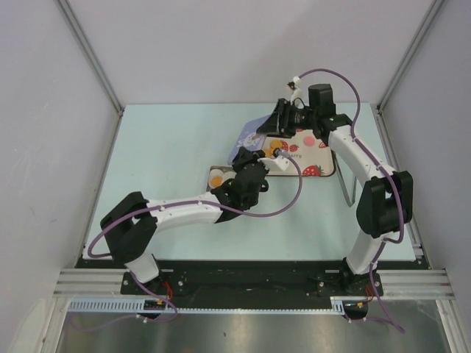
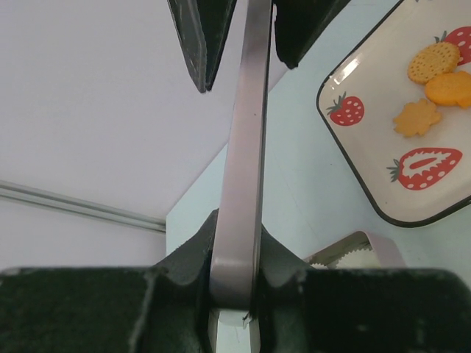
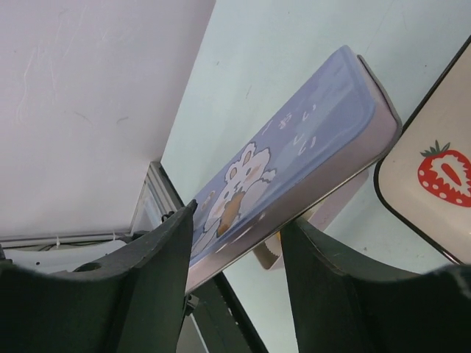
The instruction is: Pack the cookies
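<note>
Several cookies (image 2: 434, 62) lie on the strawberry tray (image 2: 353, 151); from above they show at the tray's left end (image 1: 279, 145). One cookie (image 1: 215, 178) sits in the open tin (image 1: 221, 176). My left gripper (image 2: 237, 235) is shut on the rim of the tin's blue bunny lid (image 2: 246, 132) and holds it tilted up. My right gripper (image 3: 241, 215) is open and straddles the lid (image 3: 294, 154) at its far end, one finger over the printed face and one under the rim. In the overhead view the left gripper (image 1: 246, 158) and right gripper (image 1: 282, 121) stand at opposite ends of the lid (image 1: 250, 136).
A white paper cup (image 2: 353, 256) sits in the tin's corner. A thin metal wire frame (image 1: 346, 187) stands right of the tray. Grey walls close in the pale table (image 1: 169, 147) on three sides. The left arm's purple cable (image 1: 287, 202) loops over the middle.
</note>
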Motion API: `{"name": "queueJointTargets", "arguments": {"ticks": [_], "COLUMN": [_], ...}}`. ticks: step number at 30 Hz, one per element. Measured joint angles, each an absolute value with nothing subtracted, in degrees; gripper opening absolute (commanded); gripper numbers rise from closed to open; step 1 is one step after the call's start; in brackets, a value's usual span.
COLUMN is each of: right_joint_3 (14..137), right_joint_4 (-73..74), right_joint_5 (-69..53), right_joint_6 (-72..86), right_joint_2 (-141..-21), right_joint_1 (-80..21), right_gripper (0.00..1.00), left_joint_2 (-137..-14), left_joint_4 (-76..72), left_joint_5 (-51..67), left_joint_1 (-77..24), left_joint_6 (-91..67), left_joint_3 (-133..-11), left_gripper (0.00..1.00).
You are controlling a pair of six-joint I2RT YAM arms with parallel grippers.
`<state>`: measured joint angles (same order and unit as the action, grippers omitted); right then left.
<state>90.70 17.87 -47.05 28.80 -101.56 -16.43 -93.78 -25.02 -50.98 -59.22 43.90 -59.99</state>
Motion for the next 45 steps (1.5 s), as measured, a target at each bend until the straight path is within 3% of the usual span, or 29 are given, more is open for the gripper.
{"name": "queueJointTargets", "arguments": {"ticks": [10,18,20,28,36,45], "right_joint_3": [92.0,92.9,92.9,92.9,92.7,88.3], "right_joint_4": [18.2,18.6,18.5,17.9,16.3,13.3], "right_joint_5": [-47.5,-48.8,-49.6,-50.3,-51.0,-51.8], "right_joint_6": [32.0,33.7,32.9,31.4,31.5,31.5], "right_joint_2": [-103.9,-103.9,-103.9,-103.7,-101.4,-100.2], "right_joint_1": [-18.5,-18.6,-18.7,-16.5,-14.1,-13.8], "right_gripper": [0.21,0.08,0.07,0.02,0.01,0.01], "left_joint_2": [-96.4,-96.4,-96.3,-94.4,-87.5,-63.9], "left_joint_4": [-29.6,-31.6,-31.8,-32.8,-25.4,-8.9], "left_joint_5": [-54.0,-53.5,-53.0,-52.2,-47.2,-25.6], "left_joint_1": [-60.4,-60.6,-60.6,-60.6,-58.6,-41.4], "left_joint_6": [49.1,49.6,49.6,49.1,40.9,22.4], "left_joint_3": [-59.0,-57.7,-56.9,-49.6,-45.1,-45.2], "left_gripper": [0.06,0.41,0.51,0.65,0.68,0.72]}}
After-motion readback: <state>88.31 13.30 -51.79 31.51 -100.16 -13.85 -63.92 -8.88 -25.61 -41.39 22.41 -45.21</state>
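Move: The lid, already in the left fingers, has its middle about 4 cm ahead of the left hand, level with it sideways and 2 cm above. From the open right hand that middle lies some 6 cm left, 3 cm back and 1 cm down, its near rim already between the fingers. The cookie box stands about 13 cm left of the right hand, 13 cm back and 20 cm below; the strawberry tray's middle is 7 cm right, 2 cm back, 21 cm below. Leftward and slightly down by about 2 cm, the right hand shuts its fingers on the lid's rim while the left still holds the lid. The left fingers then open wide and let go, that hand dropping some 6 cm and a little back before swinging about 11 cm left and up, rolling its left side down. Keeping its pinch, the right hand eases back right and rises slightly. ##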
